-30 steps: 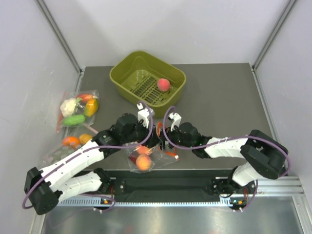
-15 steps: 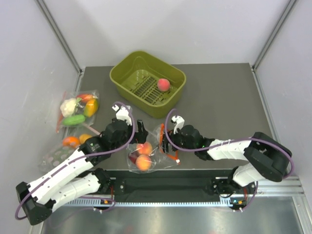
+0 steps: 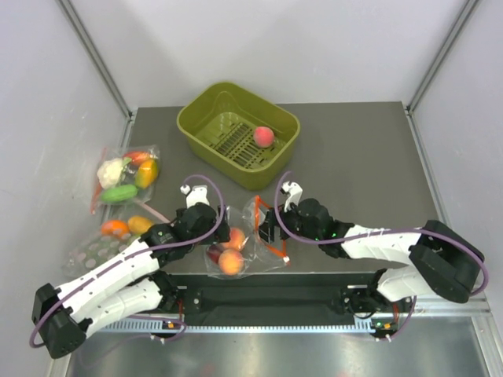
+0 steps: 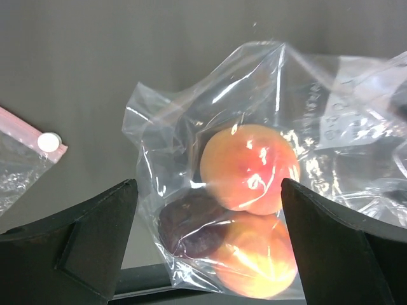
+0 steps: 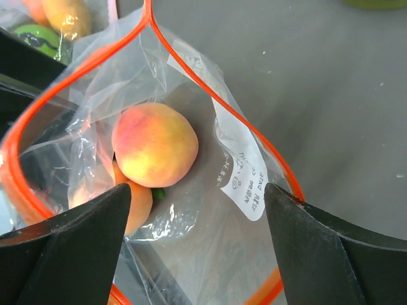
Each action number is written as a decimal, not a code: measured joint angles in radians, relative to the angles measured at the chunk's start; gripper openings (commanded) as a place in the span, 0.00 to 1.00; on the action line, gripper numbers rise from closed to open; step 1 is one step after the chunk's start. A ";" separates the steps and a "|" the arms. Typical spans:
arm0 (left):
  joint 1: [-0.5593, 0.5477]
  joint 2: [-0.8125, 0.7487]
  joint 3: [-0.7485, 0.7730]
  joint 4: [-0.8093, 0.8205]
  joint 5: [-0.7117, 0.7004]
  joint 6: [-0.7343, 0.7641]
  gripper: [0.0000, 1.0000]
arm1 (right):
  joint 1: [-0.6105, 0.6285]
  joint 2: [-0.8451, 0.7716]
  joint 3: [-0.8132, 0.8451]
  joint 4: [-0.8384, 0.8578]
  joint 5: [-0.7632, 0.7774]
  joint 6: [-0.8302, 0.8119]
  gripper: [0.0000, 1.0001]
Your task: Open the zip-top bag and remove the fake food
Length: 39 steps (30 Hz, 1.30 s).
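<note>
The zip-top bag (image 3: 250,245) lies crinkled near the table's front edge, its orange-red zip strip (image 5: 191,75) spread wide. Two of the fake food peaches sit inside, side by side. A third peach (image 3: 263,137) rests in the green basket. My left gripper (image 3: 221,236) is open at the bag's closed end, its fingers straddling the bagged peaches (image 4: 249,166). My right gripper (image 3: 264,228) is open at the bag's mouth and looks straight into it, holding nothing.
A green basket (image 3: 200,118) stands at the back middle. Two other clear bags of vegetables (image 3: 126,173) (image 3: 110,232) lie along the left edge; a pink zip strip with a white slider (image 4: 48,141) is close to my left gripper.
My left gripper has let go at the bag's mouth, opened wide and swung back left to the bag's closed end. The right gripper shifted slightly right.
</note>
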 measured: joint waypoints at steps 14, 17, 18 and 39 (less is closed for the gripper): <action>-0.002 0.069 -0.126 0.126 0.097 -0.061 0.11 | -0.008 -0.011 -0.005 0.007 -0.063 -0.018 0.85; -0.002 0.077 -0.150 0.160 0.120 -0.062 0.06 | 0.000 0.006 -0.005 0.020 -0.079 -0.021 0.85; -0.002 0.081 -0.155 0.175 0.127 -0.062 0.03 | 0.003 0.017 -0.005 0.026 -0.083 -0.022 0.85; -0.001 0.225 -0.192 0.428 0.247 0.008 0.00 | 0.064 0.192 0.079 0.050 -0.064 -0.033 0.89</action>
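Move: The slack film at the closed end of the zip-top bag lies about 3 cm right, 2 cm back and 6 cm below my left hand. The upper peach in it is roughly 5 cm right, 3 cm back and 6 cm down; the plum about 7 cm back and 1 cm left, the lower peach 9 cm back and 4 cm right, both some 7 cm down. From my right hand the upper peach is about 9 cm left, 3 cm back and 5 cm below. I drop my left hand about 7 cm onto the bag's closed end, shutting its wide-open fingers on the film beside the upper peach, then carry on to my right, some 5 cm in all, towards my right hand. After a short hold, my right hand moves back, down and left, about 3 cm each way, fingers open, through the orange-zipped mouth to the upper peach. ##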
